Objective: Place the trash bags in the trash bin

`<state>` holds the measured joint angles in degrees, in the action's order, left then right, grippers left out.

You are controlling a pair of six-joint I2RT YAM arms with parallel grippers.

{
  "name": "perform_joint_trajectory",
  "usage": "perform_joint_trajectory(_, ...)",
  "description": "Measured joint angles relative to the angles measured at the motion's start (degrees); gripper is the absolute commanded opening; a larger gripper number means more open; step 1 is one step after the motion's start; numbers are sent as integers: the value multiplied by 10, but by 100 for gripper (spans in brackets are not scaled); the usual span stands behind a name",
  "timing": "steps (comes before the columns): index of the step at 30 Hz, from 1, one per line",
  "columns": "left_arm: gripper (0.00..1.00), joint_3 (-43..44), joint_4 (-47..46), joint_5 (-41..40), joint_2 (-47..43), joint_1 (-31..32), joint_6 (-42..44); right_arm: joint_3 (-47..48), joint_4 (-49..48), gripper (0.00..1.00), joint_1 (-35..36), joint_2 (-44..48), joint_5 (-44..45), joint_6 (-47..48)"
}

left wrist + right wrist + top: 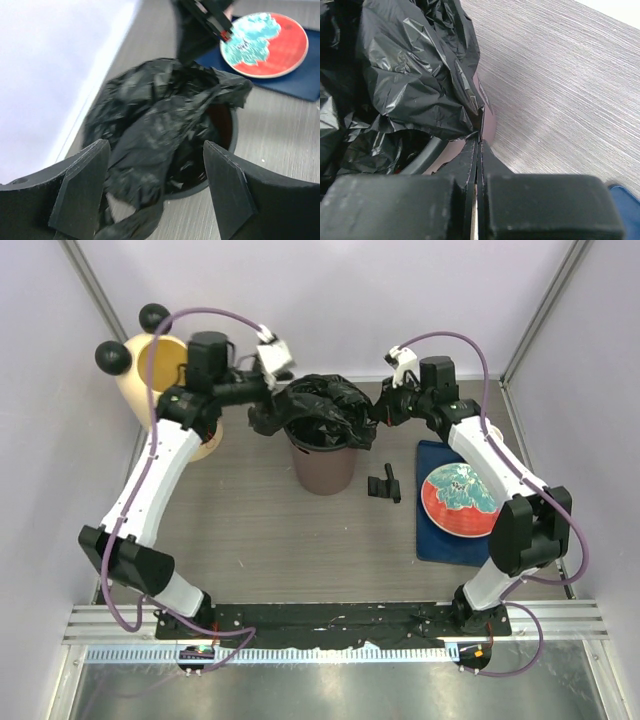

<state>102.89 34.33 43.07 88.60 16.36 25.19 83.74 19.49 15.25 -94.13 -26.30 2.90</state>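
A glossy black trash bag (pixel 322 405) is draped over the mouth of a brown trash bin standing mid-table, apart from the cream container with black ball ears at the back left. My left gripper (pixel 263 412) sits at the bag's left side. In its wrist view that gripper (pixel 155 195) is open wide, with crumpled bag (pixel 155 125) lying between and beyond the fingers (pixel 80 190) over the bin rim (pixel 228 145). My right gripper (pixel 373 418) is at the bag's right side. Its jaws (pixel 479 142) are shut, pinching the bag's edge (pixel 410 75) beside the bin wall (pixel 490 125).
A red and teal plate (pixel 460 500) lies on a dark blue mat (pixel 432 540) at the right. A small black object (pixel 385 485) rests between bin and mat. Pale walls and metal posts close in the table at left, back and right.
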Motion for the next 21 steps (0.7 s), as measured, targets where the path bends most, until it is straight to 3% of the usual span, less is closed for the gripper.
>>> perform_joint_trajectory(6,79,-33,2,-42,56,82,86,0,9,1,0,12,-14,0)
perform_joint_trajectory(8,70,-33,5,-59,77,90,114,0,14,1,0,16,-22,-1)
perform_joint_trajectory(9,62,-33,8,-68,86,93,129,-1,16,1,0,18,-26,-1)
perform_joint_trajectory(10,43,-33,12,-75,92,96,143,-2,19,1,0,21,-30,-1)
perform_joint_trajectory(12,26,-33,24,-84,97,98,165,-4,22,1,0,30,-36,-2)
perform_joint_trajectory(13,9,-33,31,-86,96,98,174,-6,25,1,0,35,-37,-2)
perform_joint_trajectory(14,4,-33,39,-85,93,99,189,-7,28,1,0,42,-38,-1)
perform_joint_trajectory(15,0,-34,45,-85,88,99,192,-9,30,1,0,46,-38,-2)
perform_joint_trajectory(21,0,-113,112,-69,-17,99,265,-13,45,1,-12,68,-26,-2)
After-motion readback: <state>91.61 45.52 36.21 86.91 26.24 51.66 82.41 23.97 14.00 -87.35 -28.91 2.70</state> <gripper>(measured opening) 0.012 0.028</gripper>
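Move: The trash bag's loose near-left edge, over the rim of the brown bin, lies about 11 cm below my open left hand, some 5 cm to its right and 1 cm ahead. The bin's middle is about 8 cm right, 2 cm ahead and 26 cm below; the cream bin is roughly 25 cm left, 9 cm ahead and 24 cm below. From my right hand, that bag edge lies about 12 cm left, 3 cm back and 3 cm up. I drop my open left hand about 11 cm and to the right, tipping its fingers down some 20 degrees, and pinch the near-left edge of the bag. Then, clearly faster, I pull it back towards me about 6 cm and a little left over the bin's near rim, while my right hand keeps its pinch and eases back and up about 3 cm. ##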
